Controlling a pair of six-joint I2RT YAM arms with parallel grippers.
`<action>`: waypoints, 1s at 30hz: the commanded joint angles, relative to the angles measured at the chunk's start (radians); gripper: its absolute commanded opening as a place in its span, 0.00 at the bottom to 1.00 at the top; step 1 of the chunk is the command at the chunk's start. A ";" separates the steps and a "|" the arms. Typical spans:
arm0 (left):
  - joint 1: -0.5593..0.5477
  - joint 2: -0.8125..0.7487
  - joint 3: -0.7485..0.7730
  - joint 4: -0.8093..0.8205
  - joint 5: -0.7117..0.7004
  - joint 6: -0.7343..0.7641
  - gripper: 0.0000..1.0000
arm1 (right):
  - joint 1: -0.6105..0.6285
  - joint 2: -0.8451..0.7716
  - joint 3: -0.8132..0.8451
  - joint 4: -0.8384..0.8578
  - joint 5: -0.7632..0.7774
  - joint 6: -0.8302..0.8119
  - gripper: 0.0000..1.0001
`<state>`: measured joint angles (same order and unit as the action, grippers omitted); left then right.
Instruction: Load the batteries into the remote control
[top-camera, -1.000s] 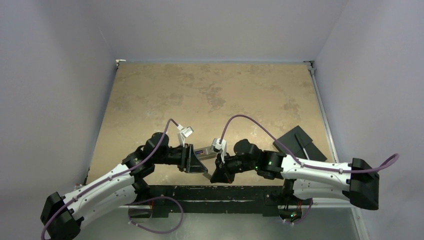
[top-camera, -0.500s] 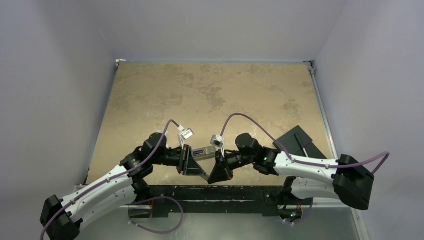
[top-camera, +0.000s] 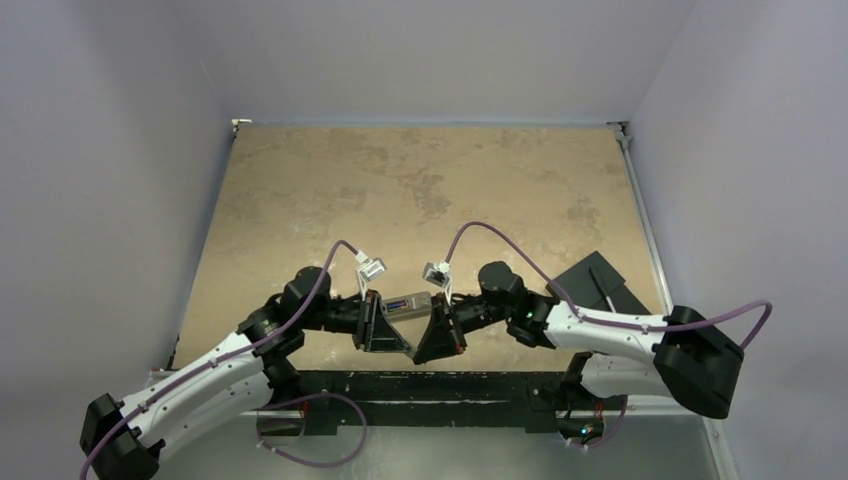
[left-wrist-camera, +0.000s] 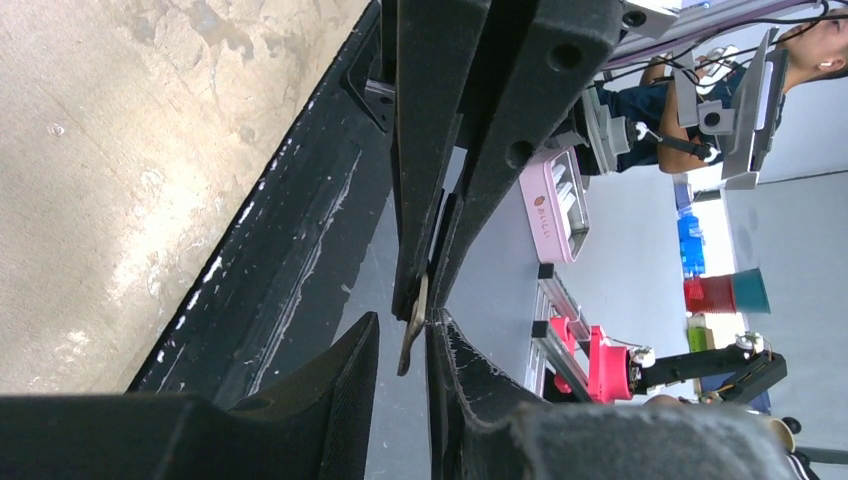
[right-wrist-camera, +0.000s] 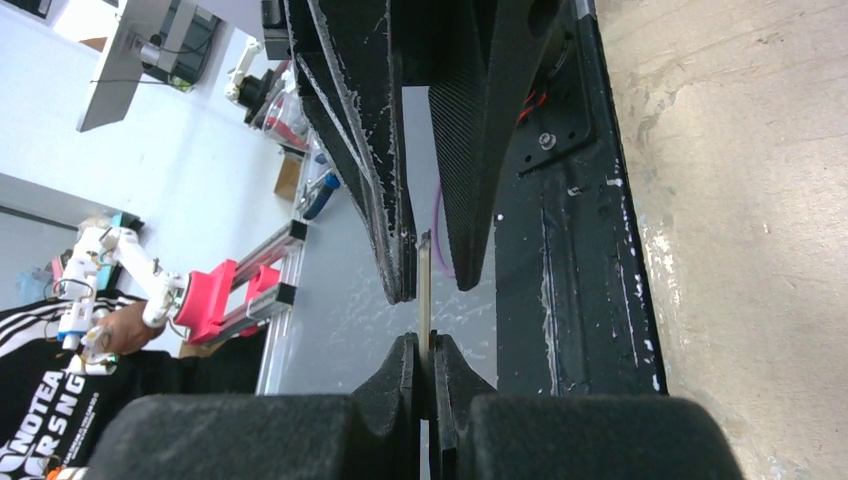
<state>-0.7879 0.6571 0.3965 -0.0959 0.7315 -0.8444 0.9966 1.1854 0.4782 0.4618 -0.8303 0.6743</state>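
The remote control (top-camera: 408, 303), a small grey-white slab, shows between the two wrists at the table's near edge. A dark blue strip runs along it; I cannot tell the batteries apart from it. Just in front of it my left gripper (top-camera: 400, 345) and right gripper (top-camera: 425, 350) meet tip to tip. The right gripper (right-wrist-camera: 425, 340) is shut on a thin flat grey piece (right-wrist-camera: 424, 285), seen edge-on. The piece's other end (left-wrist-camera: 412, 335) reaches between the fingers of the left gripper (left-wrist-camera: 408, 320). There it lies against one finger, with a narrow gap to the other.
A larger flat black slab (top-camera: 600, 285) lies at the table's right edge. The black base rail (top-camera: 420, 385) runs along the near edge right under both grippers. Grey walls close in the table on the left, the back and the right.
The left jaws have narrowed round the thin piece. The right arm has lifted its gripper a little and turned it. The right gripper has stayed shut.
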 joint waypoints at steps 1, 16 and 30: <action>-0.005 -0.017 0.007 0.018 0.029 0.023 0.21 | -0.015 0.000 -0.023 0.090 -0.047 0.039 0.00; -0.004 -0.040 -0.028 0.115 0.032 -0.023 0.00 | -0.021 0.006 -0.017 0.083 -0.030 0.044 0.12; -0.004 -0.073 -0.054 0.113 -0.078 -0.094 0.00 | -0.021 -0.188 0.135 -0.489 0.301 -0.247 0.44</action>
<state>-0.7879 0.5949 0.3603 -0.0238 0.7006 -0.8944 0.9802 1.0637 0.5411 0.1726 -0.6907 0.5442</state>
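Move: The battery cover stands between the two hands, already pinched by the right; its middle is about 2 cm right of the left hand and level in depth and height, and about 1 cm left of the right hand. The remote lies on the table, roughly 9 cm ahead of the left hand, 2 cm to its left and 16 cm below. Left fingers shut on the battery cover; right fingers then open and ease about 2 cm forward, rightward off it. ##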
